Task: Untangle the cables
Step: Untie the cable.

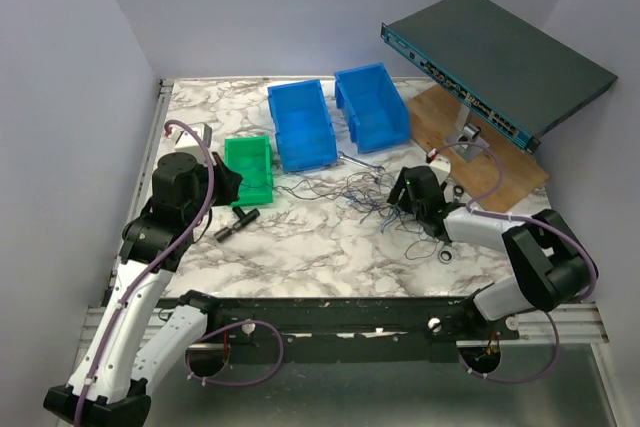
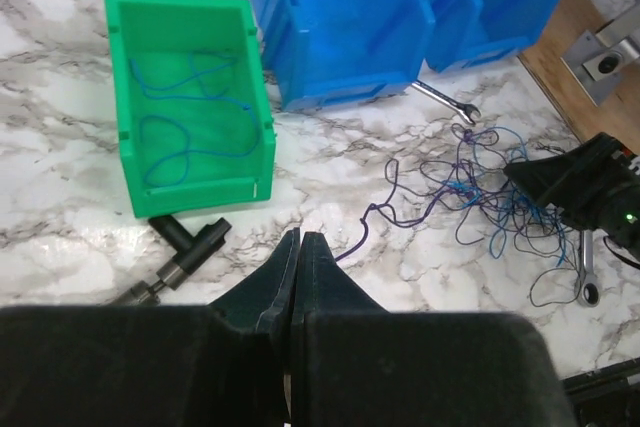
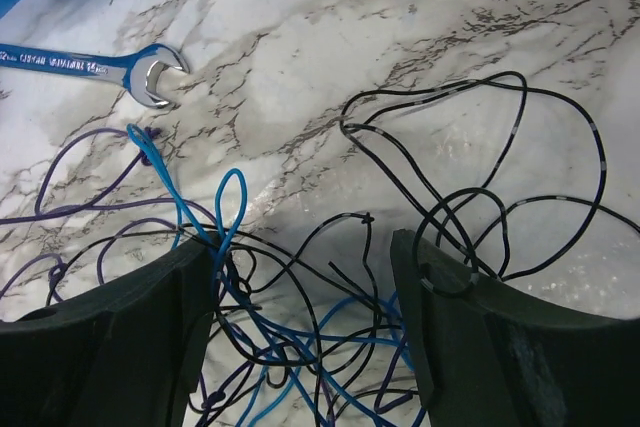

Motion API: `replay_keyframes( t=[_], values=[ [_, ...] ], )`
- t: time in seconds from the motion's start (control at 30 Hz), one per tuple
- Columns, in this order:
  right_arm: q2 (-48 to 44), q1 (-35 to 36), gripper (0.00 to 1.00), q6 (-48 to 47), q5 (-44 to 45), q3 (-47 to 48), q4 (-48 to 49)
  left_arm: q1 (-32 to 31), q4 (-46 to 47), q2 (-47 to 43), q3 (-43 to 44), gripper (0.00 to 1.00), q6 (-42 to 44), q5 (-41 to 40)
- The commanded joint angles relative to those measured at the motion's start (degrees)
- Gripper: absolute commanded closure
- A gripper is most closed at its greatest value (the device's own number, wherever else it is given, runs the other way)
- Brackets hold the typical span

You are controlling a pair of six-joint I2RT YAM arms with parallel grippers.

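Observation:
The cables (image 1: 358, 190) are a tangle of thin blue, purple and black wires on the marble table, right of centre. My right gripper (image 1: 402, 192) is open and low over the tangle's right side. In the right wrist view the wires (image 3: 300, 317) lie between its spread fingers (image 3: 110, 347), and a black loop drapes over the right finger. My left gripper (image 2: 300, 237) is shut, above the table beside the green bin (image 2: 128, 162). One purple wire (image 2: 375, 215) runs from the tangle (image 2: 480, 187) to beside its right finger. A separate blue wire (image 2: 190, 147) lies in the green bin.
Two blue bins (image 1: 305, 125) stand at the back. A silver wrench (image 2: 445, 102) lies by them, a ratchet wrench (image 2: 588, 277) by the right arm, and a black T-shaped tool (image 2: 185, 247) near the green bin. A network switch (image 1: 495, 62) sits on a wooden board at back right.

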Motion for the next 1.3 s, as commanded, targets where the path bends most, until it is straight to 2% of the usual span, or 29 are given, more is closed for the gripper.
replay_keyframes(
  t=[0.0,0.07,0.13,0.3,0.4,0.5,0.63,0.83,1.0,1.1,1.27],
  values=[
    [-3.40,-0.09,0.25,4.58,4.54,0.52,-4.20,1.85,-3.80,-2.88,0.50,1.00,1.50,-4.90],
    [-5.64,-0.08,0.25,3.98,3.08,0.91,-4.60,2.05,-3.05,-3.62,-0.03,1.00,1.92,-3.56],
    [-7.65,-0.08,0.25,2.30,0.48,0.97,-3.48,2.05,-1.61,-3.72,-0.73,1.00,3.20,1.29],
    [-10.55,0.11,0.24,-7.18,-16.85,-1.40,6.35,2.05,-0.07,-2.63,-1.25,1.00,3.70,8.05],
    [-10.40,2.63,0.22,-10.28,-20.77,-0.81,7.40,2.05,0.80,-2.40,-1.24,1.00,3.61,10.39],
    [-8.83,6.36,0.21,-13.80,-21.73,1.87,6.18,2.05,1.24,-2.10,-0.75,1.00,3.35,12.08],
    [-7.10,8.37,0.22,-15.25,-29.63,2.01,11.16,2.05,1.01,-1.67,0.64,1.00,3.34,12.64],
    [-3.56,10.44,0.22,-16.64,-36.96,3.46,16.86,2.05,-0.01,-1.93,2.86,1.00,3.95,12.38],
    [-0.66,15.50,0.22,-22.60,-39.45,6.57,18.73,2.05,0.13,-1.48,4.63,1.00,3.80,13.50],
    [2.70,18.53,0.22,-26.07,-37.17,9.81,17.37,2.05,0.59,-1.22,5.34,1.00,3.48,14.81],
    [7.29,19.77,0.22,-28.45,-36.32,12.25,18.97,2.05,1.00,-1.14,5.99,1.00,3.10,14.65]
  ],
)
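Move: The purple strand running from the left fingertips to the tangle hangs some 25 cm to the right hand's left, about 5 cm back and 5 cm above it. The tangle is centred about 9 cm to the right hand's left, nearly level with it and just below; the wrench lies roughly 12 cm ahead and 10 cm left, the green bin about 8 cm ahead and 40 cm left. From the left hand that strand is some 13 cm right, 3 cm ahead and 19 cm lower. Up out of the tangle first, by about 6 cm, the right hand then sweeps some 23 cm left and a little back, still rising, towards the purple strand, turning about 60 degrees counter-clockwise with its fingers staying wide open. The left hand, still shut on the cable, swings slightly left, then right, and finally lifts about 4 cm. ##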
